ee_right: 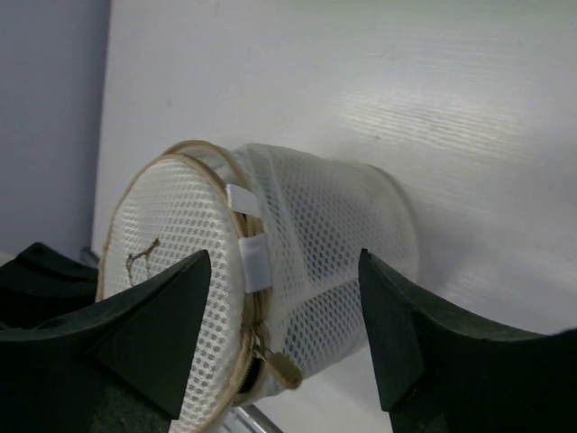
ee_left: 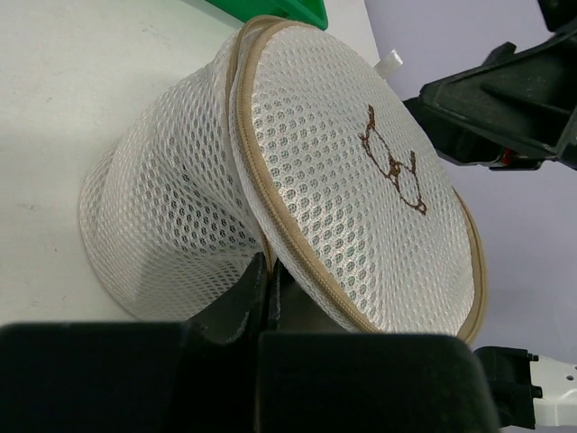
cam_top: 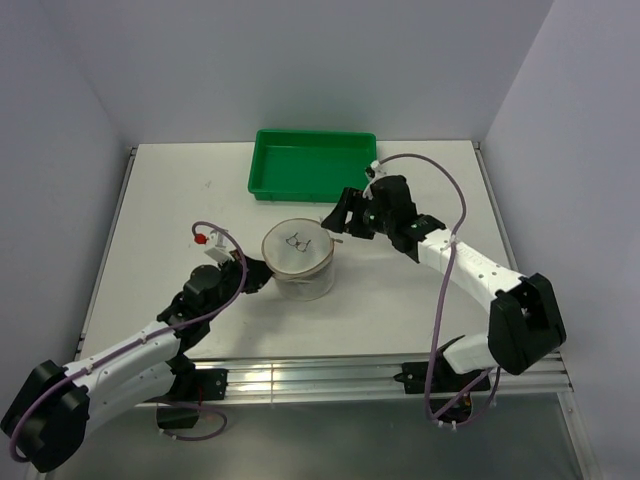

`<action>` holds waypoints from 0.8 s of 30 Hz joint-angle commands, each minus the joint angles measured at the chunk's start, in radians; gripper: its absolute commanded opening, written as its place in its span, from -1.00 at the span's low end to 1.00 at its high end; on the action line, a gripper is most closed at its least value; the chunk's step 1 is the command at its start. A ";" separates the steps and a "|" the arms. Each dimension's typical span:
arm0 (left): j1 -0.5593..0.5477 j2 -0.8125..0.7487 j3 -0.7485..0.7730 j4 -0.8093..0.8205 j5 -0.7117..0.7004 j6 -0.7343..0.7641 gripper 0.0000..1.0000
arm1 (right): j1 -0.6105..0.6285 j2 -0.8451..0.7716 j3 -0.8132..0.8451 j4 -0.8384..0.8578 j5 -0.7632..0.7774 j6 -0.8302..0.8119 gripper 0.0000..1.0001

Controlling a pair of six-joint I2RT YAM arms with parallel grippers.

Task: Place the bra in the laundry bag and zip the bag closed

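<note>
The laundry bag (cam_top: 298,258), a white mesh cylinder with a tan zip round its flat lid (ee_left: 361,180), stands mid-table. My left gripper (cam_top: 262,275) is at its left side. In the left wrist view the fingers (ee_left: 257,284) are pressed together on the mesh just under the rim. My right gripper (cam_top: 333,220) hovers at the bag's far right side, open. In the right wrist view its fingers stand either side of the bag's rim, with the zip pull (ee_right: 280,366) hanging free below a short unzipped gap. The bra is not in view.
A green tray (cam_top: 313,165) stands just behind the bag, close to my right gripper. Purple-grey walls close in the table on the left, back and right. A metal rail (cam_top: 330,375) runs along the near edge.
</note>
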 commanded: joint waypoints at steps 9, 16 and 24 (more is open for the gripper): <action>0.053 0.041 0.077 0.040 0.014 0.040 -0.99 | -0.026 0.055 -0.043 0.259 -0.242 0.122 -0.01; 0.101 0.142 0.206 0.067 -0.003 0.111 -1.00 | -0.029 0.008 -0.147 0.331 -0.227 0.183 -0.63; 0.159 0.283 0.330 0.080 0.020 0.143 -0.99 | -0.008 -0.245 -0.373 0.379 0.035 0.317 -1.00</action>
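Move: Close by the right hand, the zip pull hangs roughly 2 cm back, 1 cm left and 3 cm below the open fingers. The white tab is level with that hand fore and aft, about 2 cm left and 3 cm down; the lid's middle lies about 10 cm left, 3 cm back and 3 cm down. The green tray is some 18 cm ahead, 7 cm left and 15 cm down. From the left hand, the pull is about 7 cm ahead, 15 cm right, level. Keeping its pinch on the bag's rim, the left hand carries it about 8 cm forward, rising about 5 cm as it goes. The right hand first eases 3 cm left with a slight roll, then draws back about 4 cm, slipping rightward and down, while its wide-open fingers shut on the zip edge by the white tab, where the pull hangs. ##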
